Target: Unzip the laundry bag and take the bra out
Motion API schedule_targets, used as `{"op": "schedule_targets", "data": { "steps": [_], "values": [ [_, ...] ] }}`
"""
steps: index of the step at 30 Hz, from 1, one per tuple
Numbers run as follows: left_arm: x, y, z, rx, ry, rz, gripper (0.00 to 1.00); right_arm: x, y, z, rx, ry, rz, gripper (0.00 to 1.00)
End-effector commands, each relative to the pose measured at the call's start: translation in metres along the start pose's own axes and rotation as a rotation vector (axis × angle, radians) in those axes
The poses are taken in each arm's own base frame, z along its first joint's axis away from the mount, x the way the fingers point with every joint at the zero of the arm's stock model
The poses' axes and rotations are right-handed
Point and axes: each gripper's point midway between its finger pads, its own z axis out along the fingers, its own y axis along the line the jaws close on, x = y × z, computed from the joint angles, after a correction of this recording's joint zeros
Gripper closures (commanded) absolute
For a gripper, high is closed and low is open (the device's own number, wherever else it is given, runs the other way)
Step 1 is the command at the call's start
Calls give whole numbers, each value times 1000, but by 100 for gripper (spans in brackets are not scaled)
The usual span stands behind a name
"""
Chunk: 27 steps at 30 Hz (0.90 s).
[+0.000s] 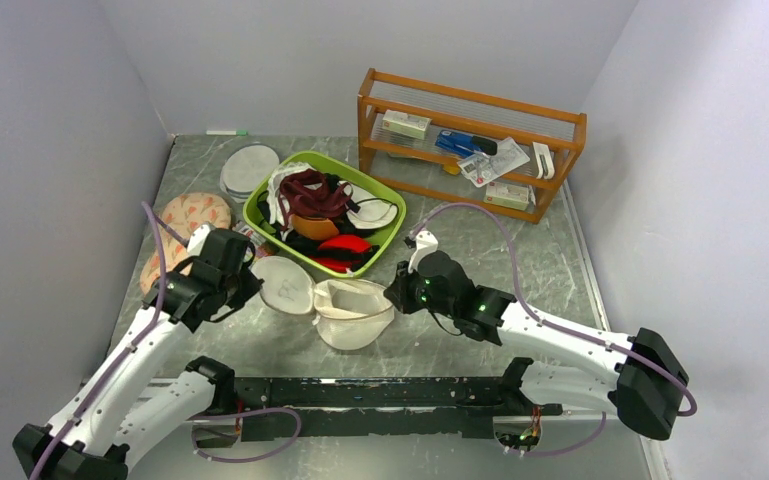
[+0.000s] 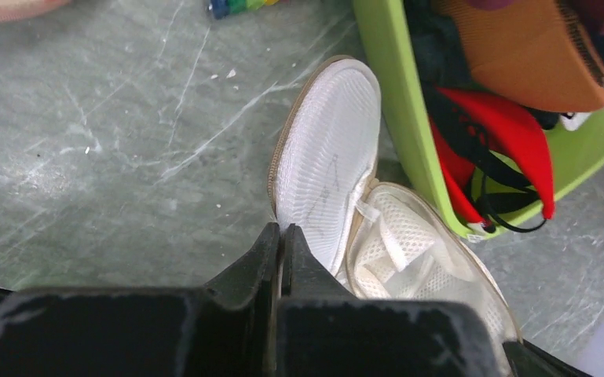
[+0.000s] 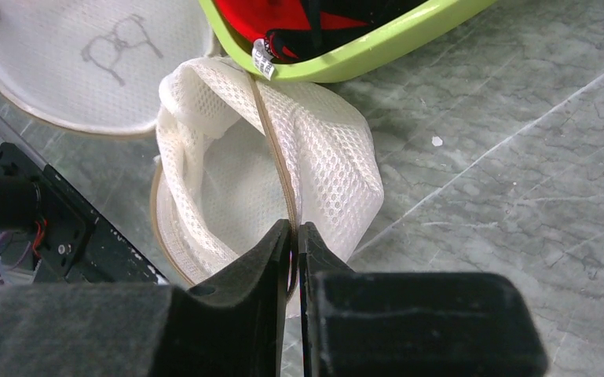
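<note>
The laundry bag [image 1: 352, 312] lies unzipped mid-table, its white mesh body slumped and showing nothing inside in the right wrist view. Its cream lid [image 1: 282, 283] with the black squiggle is folded out to the left. My left gripper [image 1: 250, 283] is shut on the lid's near edge [image 2: 326, 157], fingertips pinched together [image 2: 281, 230]. My right gripper [image 1: 397, 292] is shut on the bag's tan rim trim [image 3: 271, 141] at the mesh wall's right side [image 3: 294, 228]. The dark maroon bra [image 1: 312, 190] lies on top of the pile in the green basket [image 1: 260, 215].
The green basket also holds a bright red garment [image 2: 510, 133] and an orange-brown cup [image 2: 526, 47], right behind the bag. A wooden rack [image 1: 470, 140] stands back right. A flat white disc [image 1: 250, 168] and patterned pads [image 1: 192, 215] lie at left. A black rail [image 1: 360, 395] runs along the front.
</note>
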Motion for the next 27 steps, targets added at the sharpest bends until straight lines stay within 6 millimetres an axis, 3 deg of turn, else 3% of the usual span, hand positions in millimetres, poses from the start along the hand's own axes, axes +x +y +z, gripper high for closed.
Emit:
{"op": "schedule_targets", "data": {
  "steps": [1, 6, 11, 18, 27],
  "values": [
    [-12, 3, -19, -15, -24, 86, 93, -18, 11, 0, -27, -33, -29, 90],
    [-12, -19, -32, 104, 14, 206, 93, -24, 22, 1, -57, 3, -58, 87],
    [-19, -40, -52, 249, -13, 332, 93, -23, 14, -4, -26, -6, -89, 71],
    [-17, -73, -72, 445, -3, 500, 93, -51, 28, -12, -38, -22, -113, 57],
    [-27, -90, -87, 533, -56, 662, 93, -94, 61, -4, -221, -70, 103, 22]
  ]
}}
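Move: The left hand holds the lid's outer edge; the lid's middle lies about 6 cm to its right and 3 cm lower. From that hand the laundry bag's open body stands roughly 20 cm right and 7 cm back, some 8 cm below, and the green basket 13 cm right and 16 cm ahead. The right hand pinches the bag's rim, with the bag's middle about 8 cm left, 4 cm back and 7 cm down; the basket is 15 cm left and 18 cm ahead of this hand. Upward goes the left hand, about 8 cm, keeping its pinch on the lid's edge; it then also drifts some 4 cm right while turning clockwise by roughly 35 degrees and tipping its fingers up a little. Meanwhile the right fingers open wide, let go of the bag's rim, and that hand rises about 7 cm clear, shifting slightly left. ##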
